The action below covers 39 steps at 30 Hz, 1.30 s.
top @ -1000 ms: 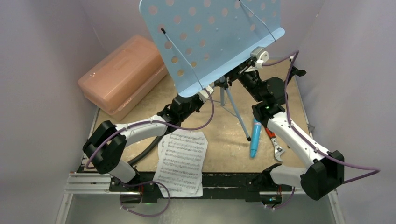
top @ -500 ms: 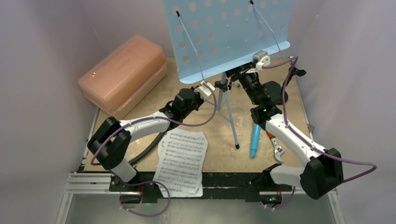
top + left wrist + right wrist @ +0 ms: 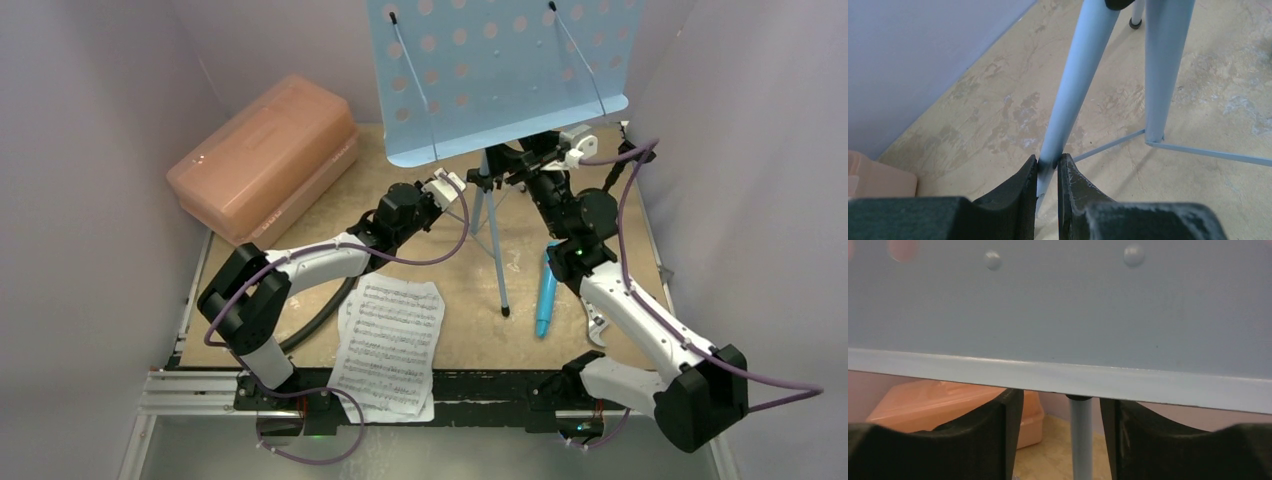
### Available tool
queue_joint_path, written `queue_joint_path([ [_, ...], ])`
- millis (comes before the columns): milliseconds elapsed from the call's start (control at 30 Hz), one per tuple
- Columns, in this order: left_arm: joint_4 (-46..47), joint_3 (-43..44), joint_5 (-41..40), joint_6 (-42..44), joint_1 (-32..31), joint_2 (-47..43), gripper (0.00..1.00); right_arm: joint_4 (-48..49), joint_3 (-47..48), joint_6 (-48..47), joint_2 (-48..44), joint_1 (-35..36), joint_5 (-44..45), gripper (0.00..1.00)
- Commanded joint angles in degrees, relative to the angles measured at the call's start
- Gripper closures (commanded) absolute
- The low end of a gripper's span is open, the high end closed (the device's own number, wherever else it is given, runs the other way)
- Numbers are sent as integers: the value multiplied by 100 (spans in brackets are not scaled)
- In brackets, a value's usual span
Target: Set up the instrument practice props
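The light-blue perforated music stand (image 3: 500, 70) stands upright at the back of the table on its thin tripod (image 3: 487, 205). My left gripper (image 3: 452, 186) is shut on one slanted tripod leg (image 3: 1068, 100), which is pinched between the black pads (image 3: 1048, 162). My right gripper (image 3: 532, 160) is open just under the desk's lower lip (image 3: 1058, 372). Its fingers stand on either side of the pole (image 3: 1081, 435) with gaps on both sides. White sheet-music pages (image 3: 390, 345) lie at the near edge. The turquoise microphone (image 3: 546, 295) lies flat beside the right arm. The mic stand is hidden.
The salmon-pink case (image 3: 262, 160) sits at the back left, near the purple wall. A curved black hose (image 3: 320, 320) lies under the left arm. A red-and-white tool (image 3: 592, 310) lies near the right edge. Purple walls close in on both sides.
The music stand has swung upright and shifted right. My right jaws have opened off the pole. My left gripper keeps its hold on the tripod leg and has moved right with it.
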Motion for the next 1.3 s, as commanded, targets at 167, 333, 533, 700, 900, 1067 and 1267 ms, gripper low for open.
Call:
queue_joint_path([
  [167, 173, 182, 34, -44, 180, 125, 100, -147, -478, -215, -896, 44, -71, 19],
  [333, 230, 169, -50, -46, 172, 68, 100, -658, -817, -382, -1294, 44, 31, 7],
  [533, -159, 319, -254, -230, 180, -96, 77, -1328, -1107, -526, -1622, 44, 4, 2],
  [700, -5, 9, -251, -521, 176, -516, 63, -1963, -1235, -564, -1753, 44, -215, 2],
  [900, -121, -279, 252, -1269, 183, -1022, 61, -2666, -1352, 104, -1738, 44, -202, 2],
  [1067, -231, -476, 398, -2157, 180, -1320, 61, -3391, -1047, 914, -1267, 44, -277, 2],
  [1267, -182, -583, 491, -3205, 180, -1397, 61, -4437, -274, 1309, -187, 35, -459, 2],
])
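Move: Just beneath the light-blue tray's lower lip, the half-open right hand has the tripod hub about 20 cm below, some 6 cm ahead and 3 cm left. From this hand, the tray's middle is some 9 cm ahead, 4 cm left and 10 cm up; the front leg's middle is roughly 6 cm back, 1 cm left and 32 cm down. The left fingers still grip the left leg, the hub lying about 4 cm ahead, 7 cm right and 8 cm up from them. Opening wide, the right hand backs about 4 cm out from under the tray and slightly right, then sinks some 20 cm towards the tripod hub, tipping its fingers down about 40 degrees and curving forward-left at the end. The left hand first keeps its hold on the left leg, then opens, lets go and lifts about 5 cm up and 4 cm back, rolling some 20 degrees. ##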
